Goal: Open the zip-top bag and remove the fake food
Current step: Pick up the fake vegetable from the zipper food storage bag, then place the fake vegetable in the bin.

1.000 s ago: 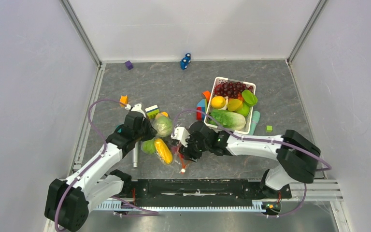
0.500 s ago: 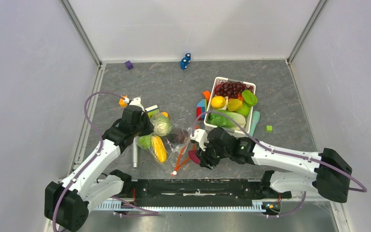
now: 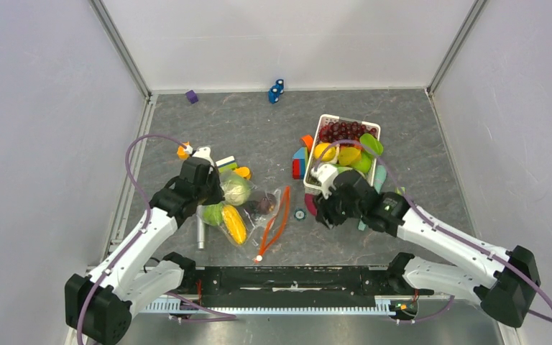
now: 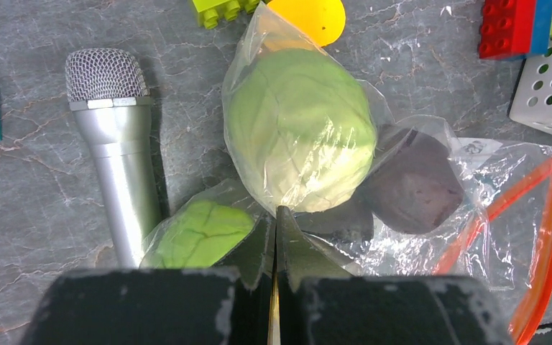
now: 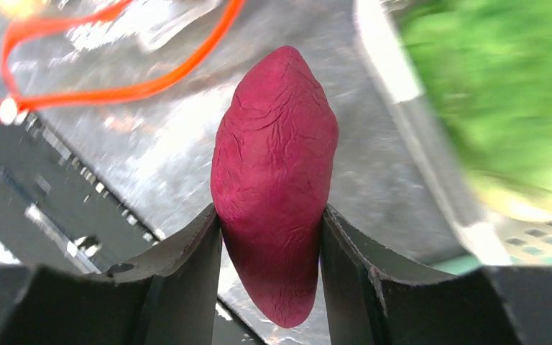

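The clear zip-top bag [image 3: 255, 215] lies left of centre, its red-orange zipper strip [image 3: 279, 219] parted and the white slider [image 3: 258, 257] at the near end. Inside it are a pale cabbage [image 4: 298, 136], a green fruit [image 4: 198, 233], a yellow corn cob [image 3: 235, 224] and a dark eggplant [image 4: 413, 180]. My left gripper [image 4: 277, 215] is shut on a fold of the bag's plastic between cabbage and green fruit. My right gripper [image 5: 272, 215] is shut on the magenta sweet potato [image 5: 274, 180], held above the table beside the basket, away from the bag.
A white slatted basket [image 3: 376, 129] with grapes, lettuce and other produce stands at the back right, close to the right gripper. A silver microphone [image 4: 118, 151] lies left of the bag. Coloured blocks [image 3: 299, 162] sit near the basket; blue blocks [image 3: 276, 90] at the back.
The right gripper has carried the sweet potato out of the bag's mouth and to the right, up to the basket. The bag's mouth has fallen open. The left gripper has kept its pinch.
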{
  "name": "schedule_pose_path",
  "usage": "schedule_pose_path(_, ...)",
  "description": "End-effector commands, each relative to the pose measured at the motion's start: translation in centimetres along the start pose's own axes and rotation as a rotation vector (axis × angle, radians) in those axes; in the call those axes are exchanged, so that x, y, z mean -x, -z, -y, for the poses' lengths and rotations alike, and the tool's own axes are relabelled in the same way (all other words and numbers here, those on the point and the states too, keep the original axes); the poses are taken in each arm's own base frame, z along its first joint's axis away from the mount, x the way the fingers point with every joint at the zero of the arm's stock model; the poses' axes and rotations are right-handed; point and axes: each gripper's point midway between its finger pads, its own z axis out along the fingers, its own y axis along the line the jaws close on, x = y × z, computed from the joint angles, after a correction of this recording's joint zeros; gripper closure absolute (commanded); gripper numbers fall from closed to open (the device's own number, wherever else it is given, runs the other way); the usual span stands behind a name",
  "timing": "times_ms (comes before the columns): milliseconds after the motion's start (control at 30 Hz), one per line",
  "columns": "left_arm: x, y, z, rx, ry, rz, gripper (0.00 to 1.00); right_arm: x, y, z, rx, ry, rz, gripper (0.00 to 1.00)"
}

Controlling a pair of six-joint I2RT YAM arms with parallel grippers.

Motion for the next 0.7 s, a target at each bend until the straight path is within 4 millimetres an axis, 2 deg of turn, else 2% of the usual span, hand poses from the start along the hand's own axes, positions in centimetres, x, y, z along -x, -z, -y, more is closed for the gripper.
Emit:
schedule_pose_path(0, 2.0, 1.5, 0.1, -0.014, -0.061, 0.069, 0.98, 5.9, 2.3, 4.6, -0.160, -0.054, 0.107, 0.69)
schedule_pose_path(133, 2.2, 1.8, 0.7, -0.055, -0.055, 0.089, 0.98, 10.1, 3.2, 8.1, -0.269, -0.048, 0.120, 0.69)
schedule_pose_path(300, 2.0, 1.9, 0.4, -0.041, -0.059, 0.086, 0.98, 13.2, 3.5, 12.0, -0.394, -0.048, 0.093, 0.69)
schedule_pose_path(400, 2.0, 2.1, 0.0, -0.023, -0.059, 0.093, 0.98, 13.3, 3.1, 13.9, -0.434, -0.070, 0.060, 0.68)
schedule_pose_path(500, 2.2, 2.3, -0.1, -0.019, -0.055, 0.105, 0.98, 12.5, 2.5, 15.0, -0.449, -0.065, 0.005, 0.68)
schedule_pose_path(667, 2.0, 2.1, 0.0, -0.022, -0.057, 0.092, 0.98, 10.1, 1.5, 15.4, -0.421, -0.053, -0.061, 0.65)
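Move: Ahead and to the right of the right hand, which already holds the dark red fake vegetable, the white basket's middle lies about 13 cm farther out, 10 cm right and 8 cm lower. Of its neighbours, the lemon sits some 14 cm ahead and 3 cm right, the toy blocks 12 cm ahead and 4 cm left, and the round chip 3 cm back and 4 cm left. From the left hand the basket is roughly 35 cm right and 10 cm forward. Swinging away from the bag, the right hand quickly carries the pinched dark red vegetable about 17 cm forward and 5 cm right to above the basket, first climbing over its near rim, then starting to sink. The wrist turns clockwise some 20 degrees, and the fingers keep their grip. The left fingers stay shut on the bag, easing slightly up and back. ##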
